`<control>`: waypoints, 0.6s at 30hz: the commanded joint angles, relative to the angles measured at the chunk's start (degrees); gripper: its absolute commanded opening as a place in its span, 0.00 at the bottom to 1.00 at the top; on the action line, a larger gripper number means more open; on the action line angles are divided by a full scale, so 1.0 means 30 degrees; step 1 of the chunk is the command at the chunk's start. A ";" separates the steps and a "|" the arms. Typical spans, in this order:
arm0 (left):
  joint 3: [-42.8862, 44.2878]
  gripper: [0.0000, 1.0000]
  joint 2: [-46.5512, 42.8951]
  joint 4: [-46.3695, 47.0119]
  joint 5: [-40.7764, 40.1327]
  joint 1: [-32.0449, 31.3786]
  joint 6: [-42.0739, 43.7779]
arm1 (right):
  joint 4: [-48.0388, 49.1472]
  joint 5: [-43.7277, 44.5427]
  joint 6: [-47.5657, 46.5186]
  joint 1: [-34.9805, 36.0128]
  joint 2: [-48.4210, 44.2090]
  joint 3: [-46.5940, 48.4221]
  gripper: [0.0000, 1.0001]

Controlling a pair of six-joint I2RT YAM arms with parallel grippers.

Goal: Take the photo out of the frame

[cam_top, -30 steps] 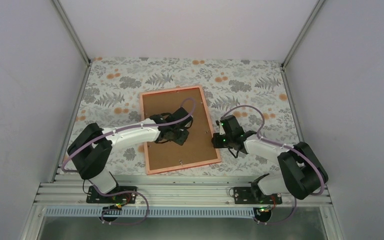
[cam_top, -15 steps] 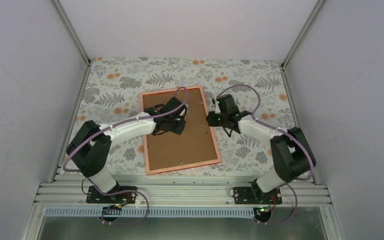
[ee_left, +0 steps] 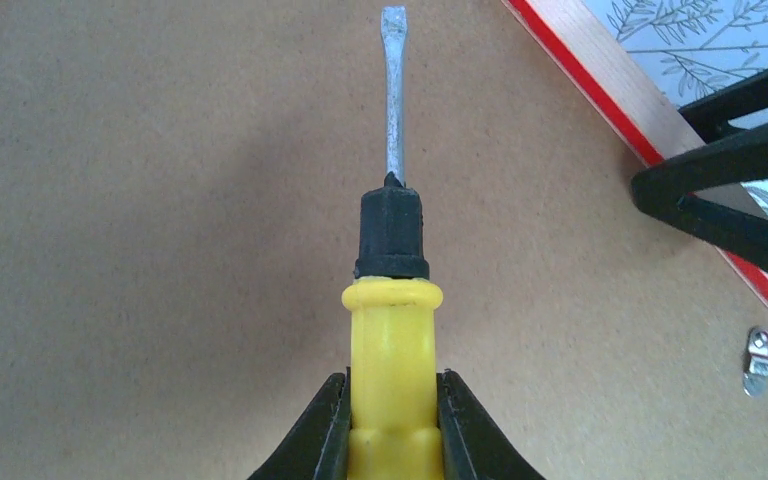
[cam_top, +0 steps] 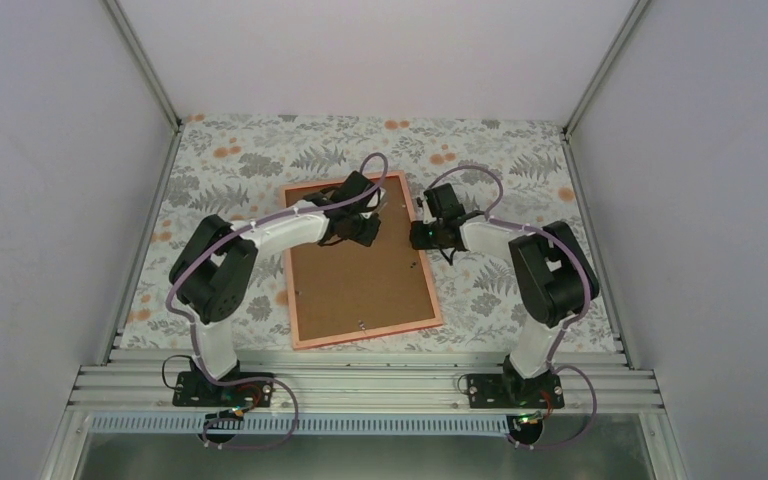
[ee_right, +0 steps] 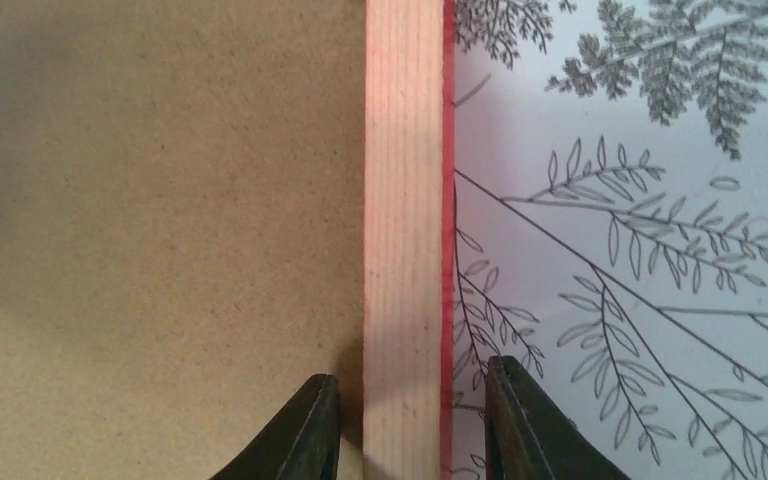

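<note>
The frame (cam_top: 360, 285) lies face down on the table, brown back board up, ringed by an orange-red rim. The photo is hidden under that board. My left gripper (cam_top: 364, 229) hovers over the frame's far part, shut on a yellow-handled screwdriver (ee_left: 392, 340). The screwdriver's flat blade (ee_left: 393, 90) points out over the board. My right gripper (cam_top: 422, 237) is at the frame's right edge. Its jaws stand open astride the wooden rim (ee_right: 403, 200), one over the board and one over the cloth, with a small gap on each side.
A leaf-and-flower patterned cloth (cam_top: 500, 290) covers the table, shut in by white walls with metal corner posts. Small metal tabs sit on the back board, one at the near edge (cam_top: 360, 324) and one by the right rim (ee_left: 757, 360).
Both arms have moved toward the far end of the frame. The right gripper's jaws have parted and now straddle the right rim higher up. The left still holds the screwdriver.
</note>
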 commanded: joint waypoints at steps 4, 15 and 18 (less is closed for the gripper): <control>0.2081 0.02 0.1851 -0.0196 0.0366 0.0175 0.1285 | 0.0613 -0.0185 -0.0647 -0.0039 0.0944 0.0469 0.23; 0.4337 0.02 0.3787 -0.1561 0.0184 0.0429 0.2505 | 0.0979 -0.0853 -0.1129 -0.0039 0.0074 -0.0878 0.04; 0.4723 0.02 0.4103 -0.1879 0.0062 0.0519 0.2580 | 0.0993 -0.0990 -0.1304 -0.0039 -0.0249 -0.1079 0.04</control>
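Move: Ahead and to the right of the left hand, which already holds the screwdriver, the clip near the frame's far right corner lies about 7 cm forward, 7 cm right and 5 cm below. Another clip on the same side sits some 13 cm nearer the base and 2 cm farther right than that one. The right hand has the frame's right bar directly between its open fingers, with the far clip about 7 cm ahead and 3 cm left. Closing on the frame's right bar, the right fingers pinch it from both sides while that hand stays nearly in place. The left hand keeps its grip on the screwdriver and carries it forward about 3.5 cm, also right and down some 2 cm each, bringing the blade towards the far right clip, with a slight wrist turn. ##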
